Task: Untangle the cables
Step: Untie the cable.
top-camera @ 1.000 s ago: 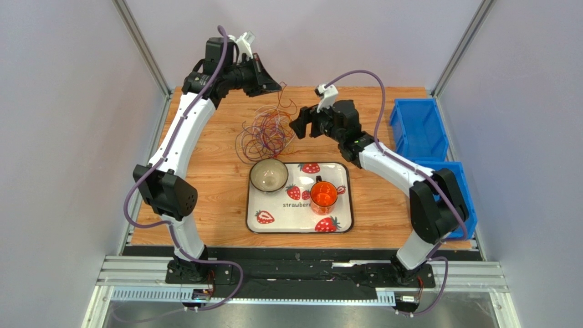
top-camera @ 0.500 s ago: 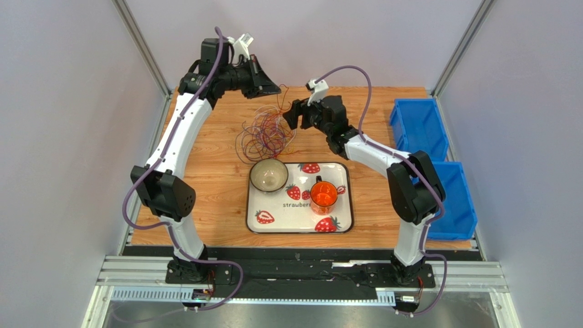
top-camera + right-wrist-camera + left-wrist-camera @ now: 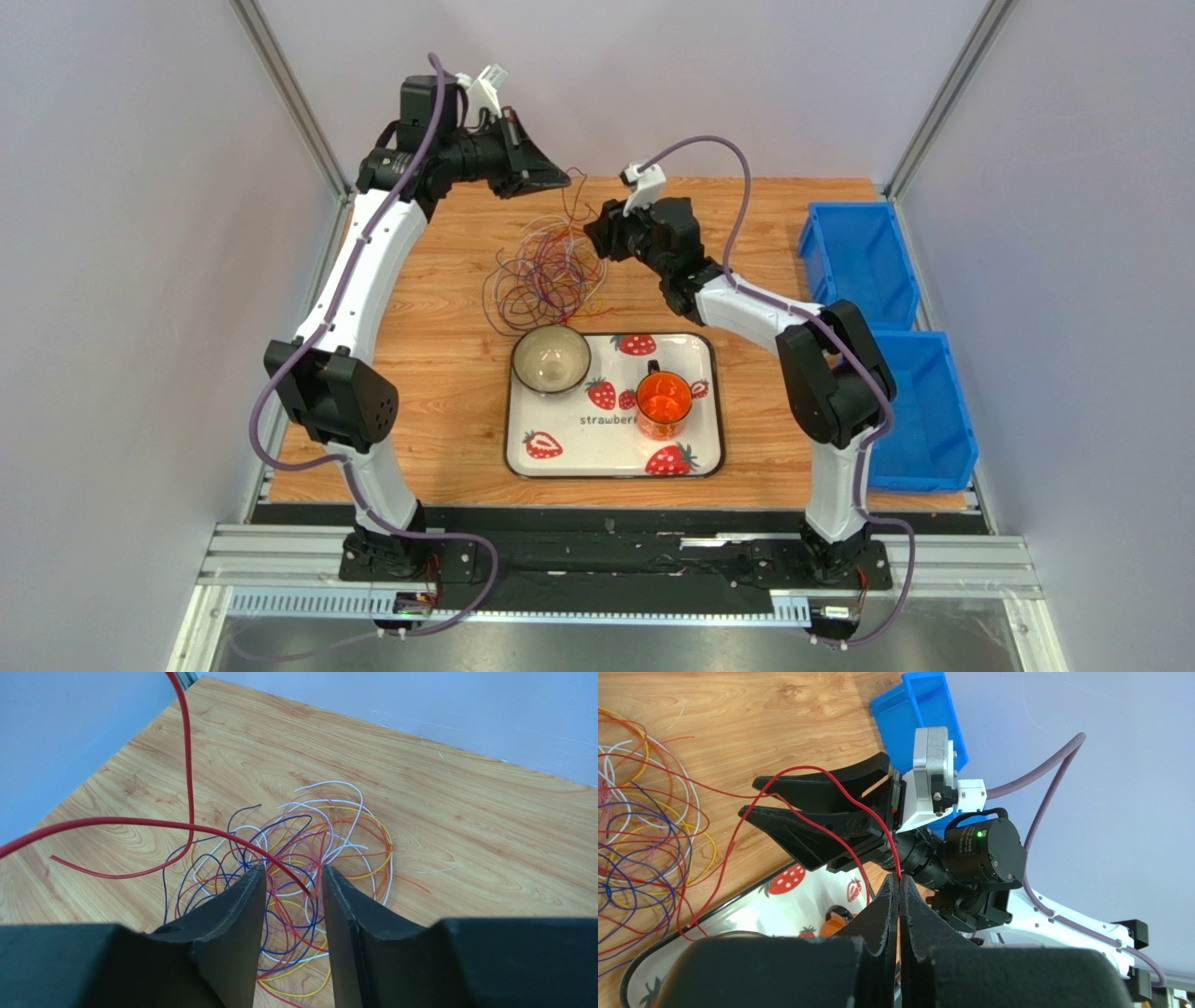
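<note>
The cables (image 3: 544, 273) lie as a tangled heap of purple, orange, yellow, red and white loops on the wooden table, behind the tray; the heap also shows in the wrist views (image 3: 640, 840) (image 3: 309, 854). My left gripper (image 3: 554, 178) (image 3: 899, 880) hangs high over the back of the table, shut on one red cable (image 3: 829, 798) that trails down to the heap. My right gripper (image 3: 601, 231) (image 3: 291, 871) hovers just right of the heap. Its jaws stand partly apart, and the loose end of that red cable (image 3: 140, 822) lies in the gap, not clamped.
A strawberry-print tray (image 3: 589, 445) in front of the heap carries a beige bowl (image 3: 550, 359) and an orange cup (image 3: 664, 398). Two blue bins (image 3: 856, 259) (image 3: 933, 406) stand along the right edge of the table. Grey walls close in the back and sides.
My right gripper has swung left to the lifted red cable and its jaws have narrowed around the strand's end. My left gripper has drawn slightly up and back, still shut.
</note>
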Action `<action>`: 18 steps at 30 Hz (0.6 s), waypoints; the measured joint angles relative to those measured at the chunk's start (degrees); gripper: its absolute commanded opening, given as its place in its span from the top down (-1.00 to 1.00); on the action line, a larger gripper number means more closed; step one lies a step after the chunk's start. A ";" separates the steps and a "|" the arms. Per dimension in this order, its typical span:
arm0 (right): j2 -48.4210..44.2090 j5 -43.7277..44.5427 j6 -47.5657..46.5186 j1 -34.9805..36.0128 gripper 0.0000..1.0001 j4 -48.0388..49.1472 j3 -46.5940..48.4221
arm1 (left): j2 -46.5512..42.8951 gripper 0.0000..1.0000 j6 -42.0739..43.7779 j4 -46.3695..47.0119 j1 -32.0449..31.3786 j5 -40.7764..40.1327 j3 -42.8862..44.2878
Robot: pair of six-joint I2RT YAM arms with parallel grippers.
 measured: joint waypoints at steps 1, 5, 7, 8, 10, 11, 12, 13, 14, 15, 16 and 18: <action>0.11 0.04 -0.04 0.02 0.38 0.28 0.11 | 0.00 1.00 -0.17 0.20 0.02 0.13 0.00; 0.24 0.28 -0.44 0.15 0.70 0.70 0.11 | 0.00 1.00 -0.52 0.26 0.11 0.76 0.00; 0.31 0.28 -0.68 0.22 0.76 0.70 0.24 | 0.00 1.00 -0.68 0.26 0.15 1.03 0.00; 0.35 0.35 -0.66 0.26 0.76 0.68 0.46 | 0.00 1.00 -0.72 0.26 0.24 1.18 0.00; 0.35 0.33 -0.63 0.26 0.87 0.72 0.63 | 0.00 1.00 -0.83 0.26 0.35 1.44 0.00; 0.35 0.31 -0.63 0.26 0.91 0.70 0.72 | 0.00 1.00 -0.83 0.22 0.42 1.53 0.00; 0.35 0.31 -0.66 0.26 1.00 0.68 0.74 | 0.00 1.00 -0.83 0.22 0.46 1.62 0.00; 0.35 0.33 -0.61 0.26 1.00 0.50 0.79 | 0.00 1.00 -0.83 0.20 0.55 1.62 0.00; 0.33 0.35 -0.70 0.26 1.00 0.17 0.87 | 0.00 1.00 -0.76 0.17 0.63 1.62 0.00; 0.28 0.39 -0.83 0.26 1.00 -0.61 1.07 | 0.00 1.00 -0.57 0.15 0.74 1.57 0.00; 0.13 0.42 -0.92 0.26 1.00 -1.11 1.18 | -0.02 1.00 -0.35 -0.04 0.85 1.40 0.00; -0.70 0.42 -1.33 0.26 1.00 -2.58 1.20 | -0.22 1.00 0.50 -1.01 1.22 0.20 -0.02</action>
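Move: The red cable strand to be pinched already lies between the half-open right fingertips, at most about 1 cm ahead. From the left hand, which already holds the cable higher up, that spot is roughly 7 cm ahead, 5 cm to the right and 17 cm below. The cable tangle sits on the table some 12 cm ahead of the right hand, 9 cm to its left and 18 cm below; the bowl is about 8 cm back, 8 cm left and 16 cm below. Close the right gripper from not quite half open to fully shut, pinching the red cable strand between its fingertips, and hold that hand in place while it does. Keep the left fingers shut on the cable and that hand nearly still, letting it ease left, away from the right gripper, by only about 1 cm at the very end. ##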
